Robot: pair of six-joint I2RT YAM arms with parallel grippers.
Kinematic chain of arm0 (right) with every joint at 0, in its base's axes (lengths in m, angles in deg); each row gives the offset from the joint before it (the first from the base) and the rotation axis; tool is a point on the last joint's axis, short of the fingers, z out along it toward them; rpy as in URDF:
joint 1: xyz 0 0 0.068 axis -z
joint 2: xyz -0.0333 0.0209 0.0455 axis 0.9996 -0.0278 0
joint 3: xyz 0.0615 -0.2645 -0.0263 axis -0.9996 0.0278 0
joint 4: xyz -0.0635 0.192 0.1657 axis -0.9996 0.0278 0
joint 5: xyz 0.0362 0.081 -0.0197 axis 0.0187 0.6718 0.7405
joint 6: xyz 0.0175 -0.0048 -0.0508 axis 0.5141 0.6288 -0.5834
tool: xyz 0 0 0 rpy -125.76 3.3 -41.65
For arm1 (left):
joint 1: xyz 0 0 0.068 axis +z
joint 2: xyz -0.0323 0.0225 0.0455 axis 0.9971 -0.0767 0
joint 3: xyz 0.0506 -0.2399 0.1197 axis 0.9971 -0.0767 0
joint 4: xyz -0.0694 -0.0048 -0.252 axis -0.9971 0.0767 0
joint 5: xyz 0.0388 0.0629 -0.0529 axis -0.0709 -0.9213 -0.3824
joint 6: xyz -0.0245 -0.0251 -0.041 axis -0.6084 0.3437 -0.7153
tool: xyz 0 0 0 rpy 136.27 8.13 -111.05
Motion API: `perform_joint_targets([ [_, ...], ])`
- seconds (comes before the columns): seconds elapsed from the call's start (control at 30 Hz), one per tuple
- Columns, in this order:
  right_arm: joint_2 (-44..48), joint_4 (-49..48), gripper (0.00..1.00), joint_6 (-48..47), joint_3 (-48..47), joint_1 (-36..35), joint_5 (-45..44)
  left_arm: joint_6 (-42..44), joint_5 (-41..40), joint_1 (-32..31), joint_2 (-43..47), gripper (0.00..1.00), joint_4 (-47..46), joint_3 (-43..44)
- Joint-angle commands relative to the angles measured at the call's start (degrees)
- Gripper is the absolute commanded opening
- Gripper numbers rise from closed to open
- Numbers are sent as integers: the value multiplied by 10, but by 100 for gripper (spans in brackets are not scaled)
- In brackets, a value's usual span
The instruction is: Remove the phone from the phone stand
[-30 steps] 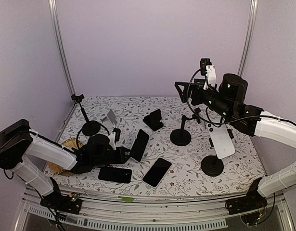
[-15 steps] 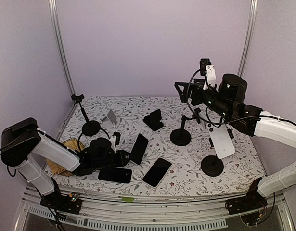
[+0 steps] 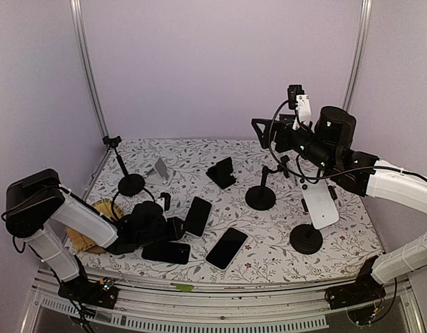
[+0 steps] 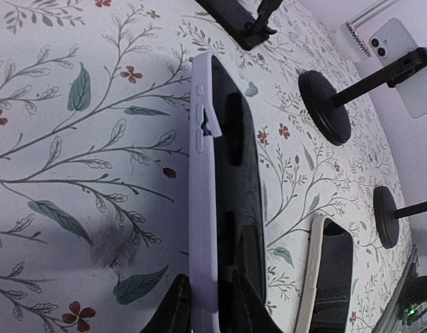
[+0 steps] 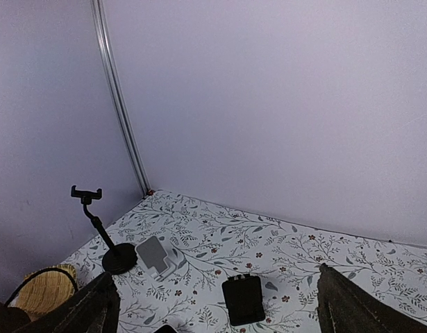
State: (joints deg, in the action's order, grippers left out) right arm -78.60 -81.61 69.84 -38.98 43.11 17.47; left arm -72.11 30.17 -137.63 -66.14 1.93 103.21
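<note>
A phone in a lilac case point(image 3: 198, 215) lies low on the floral table, left of centre. My left gripper point(image 3: 174, 227) is shut on its near edge. In the left wrist view the phone point(image 4: 213, 173) runs away from me, one finger on each side of the lilac edge, where the left gripper point(image 4: 207, 295) holds it. A black wedge phone stand point(image 3: 221, 172) sits empty behind it, and an empty pole stand point(image 3: 260, 196) stands to its right. My right gripper point(image 3: 265, 128) hangs high over the back of the table, open and holding nothing point(image 5: 216, 312).
A white phone point(image 3: 319, 203) is clamped on a pole stand point(image 3: 306, 239) at the right. Two dark phones point(image 3: 227, 248) point(image 3: 166, 252) lie flat near the front. A small white stand point(image 3: 160, 168) and a tall clamp stand point(image 3: 130, 182) are at the back left, a wooden round point(image 3: 88, 229) at the left edge.
My left gripper has drawn back toward the left and lowered the lilac phone from a tilted pose to nearly flat on the table. The right arm has not moved.
</note>
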Motion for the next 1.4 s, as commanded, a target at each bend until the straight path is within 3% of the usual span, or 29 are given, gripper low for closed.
perform_joint_targets([
  [0.0,-6,-15,99,-1,-18,2,-7,7,-32,-6,-5,22,39,-14],
  [0.27,-7,-15,99,-1,-18,3,-5,13,-43,-6,9,28,51,-21],
  [0.5,-8,-15,99,1,-19,3,-3,40,-68,-6,73,39,101,-18],
  [0.7,-6,1,99,2,-25,2,10,89,-74,-16,170,68,184,2],
  [0.8,-1,18,99,9,-29,2,19,104,-89,-28,225,94,210,0],
  [1.13,41,97,99,69,-23,3,2,171,-45,-39,305,96,146,-32],
  [1.27,91,121,99,107,-5,3,-17,198,2,-40,309,96,71,-59],
  [1.37,105,192,99,109,-24,3,12,212,42,-42,307,95,26,-60],
])
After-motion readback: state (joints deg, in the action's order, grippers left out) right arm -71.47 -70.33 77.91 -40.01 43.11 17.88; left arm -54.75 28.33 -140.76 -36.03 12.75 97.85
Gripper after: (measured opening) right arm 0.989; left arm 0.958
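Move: The phone to be laid down is still between the left fingers at its near left part, tilted just off the table, its middle about 4 cm ahead, 4 cm right and 2 cm below. A dark phone lies some 9 cm back and 5 cm left, another about 7 cm back and 15 cm right, both roughly 3 cm lower; the emptied black stand is 21 cm ahead and 14 cm right. From the right hand the held phone is about 17 cm left, 2 cm back and 34 cm below. The phone is eased flat onto the table by the left hand, which goes about 3 cm left and sinks 2 cm as its fingers gradually loosen. The fingers then let go and open wide while the hand climbs some 12 cm, drawing back a few centimetres and tipping its fingertips upward about 20 degrees. Late on, the open right hand drifts 3 to 4 cm back and to the right. ##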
